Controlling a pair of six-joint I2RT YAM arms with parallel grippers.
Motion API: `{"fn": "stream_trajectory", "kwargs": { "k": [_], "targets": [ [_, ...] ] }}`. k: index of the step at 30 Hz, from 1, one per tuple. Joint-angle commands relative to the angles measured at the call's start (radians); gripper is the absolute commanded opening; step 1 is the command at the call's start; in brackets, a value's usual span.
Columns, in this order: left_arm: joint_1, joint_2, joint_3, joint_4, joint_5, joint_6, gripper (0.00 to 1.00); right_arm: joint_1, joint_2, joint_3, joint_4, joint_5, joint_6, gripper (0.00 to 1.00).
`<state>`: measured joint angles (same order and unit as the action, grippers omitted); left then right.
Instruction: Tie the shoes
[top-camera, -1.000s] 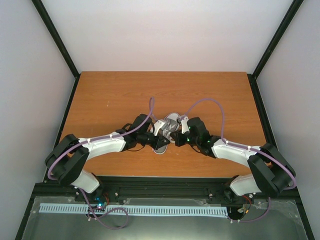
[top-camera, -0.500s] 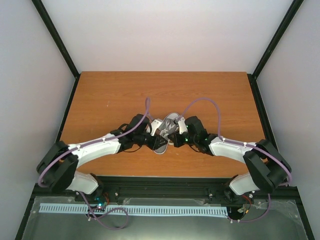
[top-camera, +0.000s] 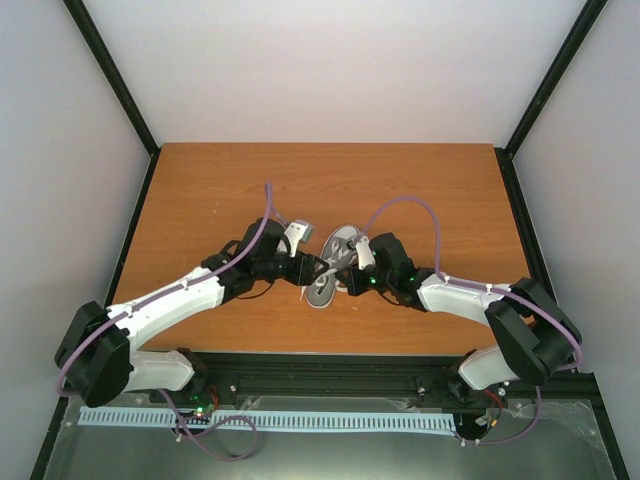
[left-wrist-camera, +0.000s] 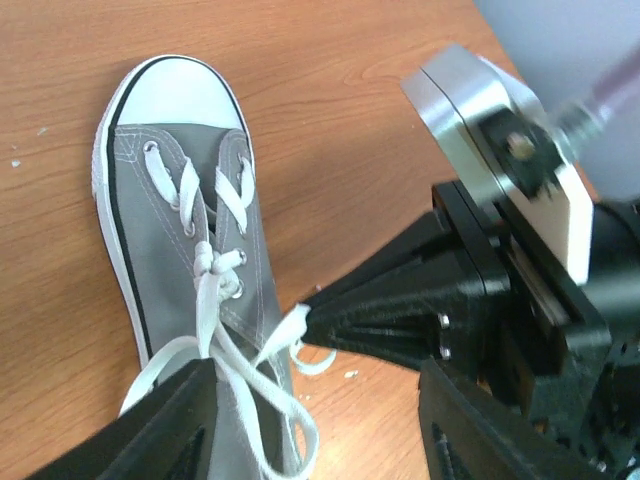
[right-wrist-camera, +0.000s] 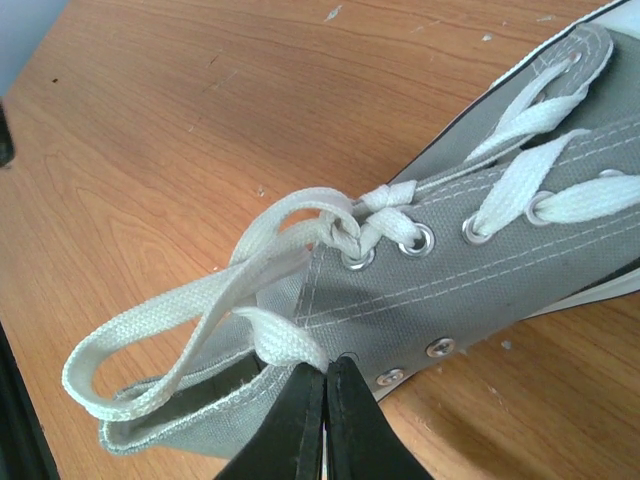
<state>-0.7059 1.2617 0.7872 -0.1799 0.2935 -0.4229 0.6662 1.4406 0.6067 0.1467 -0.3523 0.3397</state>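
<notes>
The shoe (left-wrist-camera: 180, 240) is a small grey canvas sneaker with a white toe cap, lying on the wooden table (top-camera: 200, 190) between both arms. Its white laces (right-wrist-camera: 300, 240) are knotted once at the top eyelets, and a long loop (right-wrist-camera: 170, 320) trails off the heel side. My right gripper (right-wrist-camera: 326, 395) is shut on a short lace end (right-wrist-camera: 285, 340) beside the shoe's collar; the same black fingertips (left-wrist-camera: 380, 315) show in the left wrist view. My left gripper (left-wrist-camera: 310, 430) stands open, its fingers either side of the loop and the heel, touching neither. From above, the shoe (top-camera: 340, 245) lies between the left gripper (top-camera: 312, 268) and the right gripper (top-camera: 346, 274).
Bare wood lies round the shoe on every side. Black frame posts (top-camera: 110, 70) and white walls bound the table at the back and sides. A purple cable (top-camera: 268, 205) arches over the left wrist, and another one (top-camera: 410, 205) over the right.
My left gripper has opened and let go of the lace, and its arm has drawn back to the left. The right gripper has stayed shut on the lace end.
</notes>
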Motion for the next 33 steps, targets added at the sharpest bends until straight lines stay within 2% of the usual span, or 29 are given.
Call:
{"fn": "stream_trajectory", "kwargs": {
  "k": [1,6,11,15,19,24,31,33],
  "targets": [
    [0.028,0.084,0.055,0.049,0.005,-0.059,0.53,0.000,-0.002,-0.017,0.012,0.000,-0.006,0.03],
    [0.057,0.234,0.076,0.131,0.069,-0.099,0.38,0.001,-0.002,-0.019,0.015,0.001,-0.008,0.03],
    [0.059,0.298,0.077,0.196,0.091,-0.140,0.33,0.001,-0.009,-0.026,0.014,0.004,-0.011,0.03],
    [0.059,0.312,0.066,0.217,0.085,-0.157,0.30,0.001,-0.013,-0.033,0.015,0.007,-0.014,0.03],
    [0.059,0.320,0.057,0.230,0.084,-0.173,0.20,0.001,-0.012,-0.038,0.017,0.007,-0.015,0.03],
    [0.059,0.303,0.051,0.217,0.072,-0.174,0.17,0.001,-0.024,-0.038,0.008,0.020,-0.016,0.03],
    [0.059,0.276,0.030,0.219,0.084,-0.161,0.02,0.001,-0.039,-0.035,-0.010,0.031,-0.014,0.03],
    [0.059,0.263,0.015,0.233,0.078,-0.151,0.01,0.002,-0.048,-0.033,-0.021,0.035,-0.013,0.03]
  ]
}}
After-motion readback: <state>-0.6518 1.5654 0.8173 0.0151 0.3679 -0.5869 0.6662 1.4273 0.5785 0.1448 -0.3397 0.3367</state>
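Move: The knot at the base of the lace loop, on top of the shoe, lies about 4 cm ahead of the left hand, 3 cm to its right and 7 cm below. The loop drapes over the shoe opening some 4 cm back of the knot. The right fingertips are about 5 cm to the left hand's right, 7 cm below. From the right hand the knot is roughly 4 cm ahead and 2 cm to the left, about level. Down some 6 cm and forward about 4 cm, drifting a little right, the left hand drops from above the shoe to the knot, its fingers tipping about 10 degrees steeper. It then holds there while its half-open fingers finish closing and pinch the white lace right beside the knot. The right hand keeps its shut grip on the other bit of lace, sagging scarcely 1 cm. ##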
